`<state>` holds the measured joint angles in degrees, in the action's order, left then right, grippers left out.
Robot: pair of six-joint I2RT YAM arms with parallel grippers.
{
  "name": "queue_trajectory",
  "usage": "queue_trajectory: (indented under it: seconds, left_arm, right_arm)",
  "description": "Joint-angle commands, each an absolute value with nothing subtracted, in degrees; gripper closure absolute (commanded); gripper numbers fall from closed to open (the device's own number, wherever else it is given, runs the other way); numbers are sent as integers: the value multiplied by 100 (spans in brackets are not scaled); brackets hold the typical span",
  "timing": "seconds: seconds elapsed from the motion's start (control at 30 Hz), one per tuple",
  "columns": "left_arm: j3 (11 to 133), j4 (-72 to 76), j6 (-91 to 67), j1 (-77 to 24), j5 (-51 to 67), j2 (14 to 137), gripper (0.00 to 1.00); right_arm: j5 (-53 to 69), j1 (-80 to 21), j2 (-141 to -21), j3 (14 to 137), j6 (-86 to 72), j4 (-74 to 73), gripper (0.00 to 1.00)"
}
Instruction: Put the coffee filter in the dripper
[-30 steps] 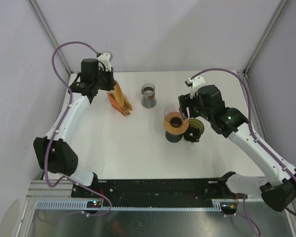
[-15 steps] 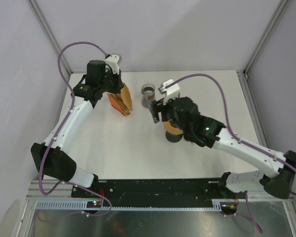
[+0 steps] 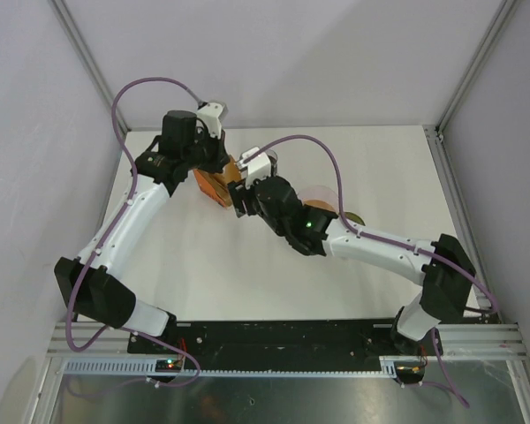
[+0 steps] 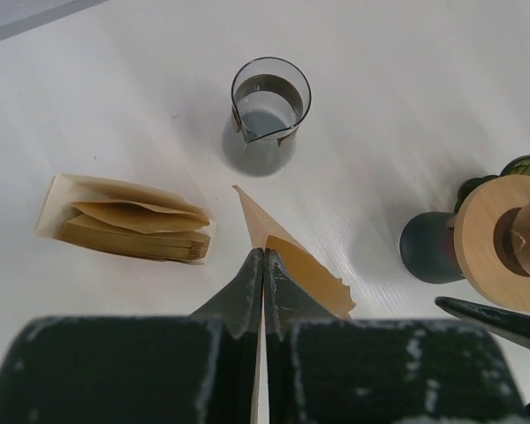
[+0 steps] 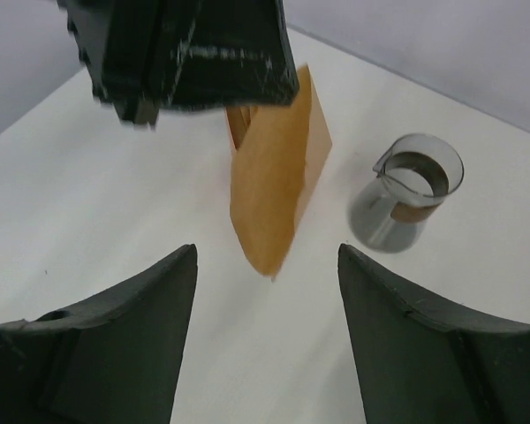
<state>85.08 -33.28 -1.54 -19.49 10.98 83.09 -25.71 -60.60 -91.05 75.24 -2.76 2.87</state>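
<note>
My left gripper [image 4: 264, 253] is shut on a tan paper coffee filter [image 4: 293, 256] and holds it above the table. It also shows in the top view [image 3: 226, 162]. In the right wrist view the filter [image 5: 278, 185] hangs down from the left gripper, its tip just ahead of my open, empty right gripper [image 5: 267, 256]. The right gripper [image 3: 241, 196] sits close beside the left one. The dripper [image 4: 503, 240], glass with a wooden collar on a dark base, stands to the right. In the top view the right arm hides most of the dripper [image 3: 323, 196].
A wooden holder with several spare filters [image 4: 128, 221] lies at the back left [image 3: 210, 184]. A glass beaker [image 4: 269, 106] stands behind the held filter [image 5: 415, 187]. A green object [image 3: 354, 218] sits right of the dripper.
My right arm has swung left from the dripper to the held filter. My left gripper has lifted the filter out of the holder and moved slightly right.
</note>
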Motion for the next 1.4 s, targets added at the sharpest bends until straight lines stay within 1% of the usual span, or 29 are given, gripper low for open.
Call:
queue_trajectory:
  seconds: [0.0, 0.17, 0.43, 0.47, 0.5, 0.53, 0.57, 0.63, 0.7, 0.8, 0.83, 0.93, 0.97, 1.03, 1.1, 1.17, 1.27, 1.37]
  left_arm:
    - [8686, -3329, -219, -2023, 1255, 8060, 100]
    - [8699, -3336, -209, -2039, 1271, 8017, 100]
    - [8660, -3336, -269, -2060, 1425, 8034, 100]
    - [8654, -3338, -271, -2063, 1433, 8033, 100]
    - [8651, -3339, -267, -2060, 1442, 8033, 100]
    - [8646, -3344, -261, -2063, 1437, 8033, 100]
    - [8638, -3346, -245, -2060, 1426, 8024, 100]
    - [8622, -3350, -206, -2057, 1350, 8027, 100]
    - [8615, -3349, -172, -2061, 1320, 8036, 100]
    - [8637, -3368, -56, -2100, 1291, 8068, 99]
    - [8669, -3389, -32, -2135, 1252, 8077, 95]
    - [8863, -3501, 262, -2183, 1190, 8107, 58]
    - [8945, -3543, 329, -2186, 1131, 8110, 46]
    - [9160, -3654, 440, -2188, 1001, 8105, 34]
    - [9385, -3763, 512, -2188, 962, 8106, 26]
    - [9595, -3876, 565, -2188, 1014, 8120, 20]
    - [9812, -3987, 591, -2188, 1117, 8126, 16]
    - [9899, -4060, 609, -2188, 1183, 8110, 15]
  right_arm:
    - [-2675, -5938, -9440, 8106, -274, 792, 32]
    - [-2729, -5795, -9764, 8234, -348, 711, 35]
    - [-2605, -5580, -10089, 8314, -465, 731, 49]
    - [-2608, -5554, -10129, 8341, -479, 691, 52]
    - [-2605, -5541, -10162, 8363, -499, 666, 58]
    - [-2621, -5517, -10179, 8369, -522, 628, 66]
    - [-2637, -5488, -10178, 8377, -547, 591, 76]
    - [-2646, -5439, -10134, 8383, -591, 493, 92]
    - [-2586, -5365, -10022, 8382, -658, 347, 98]
    - [-2455, -5292, -9780, 8382, -666, 110, 100]
    - [-2374, -5265, -9649, 8388, -649, -59, 100]
    - [-1922, -5109, -9345, 8638, -652, -769, 100]
    - [-1638, -4989, -9309, 8810, -695, -1272, 100]
    - [-1161, -4767, -9310, 9346, -736, -2203, 100]
    - [-916, -4628, -9306, 9812, -681, -3016, 100]
    - [-844, -4585, -9246, 10115, -588, -3606, 100]
    - [-776, -4494, -9014, 10353, -516, -4230, 100]
    - [-710, -4348, -8755, 10602, -463, -4846, 100]
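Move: The coffee filter hangs in the left fingers, its middle about 3 cm right of that hand, 1 cm ahead and 3 cm below. From the right hand it lies some 7 cm ahead, 2 cm left and 4 cm down. The filter stack is about 9 cm ahead and 7 cm left of the right hand, the glass beaker 9 cm ahead and 5 cm right, both over 20 cm below. The dripper is level with it, 15 cm right, 12 cm lower. Right hand reaches about 6 cm forward and down, pinches the filter, lifts it rightward; left releases and rises. ##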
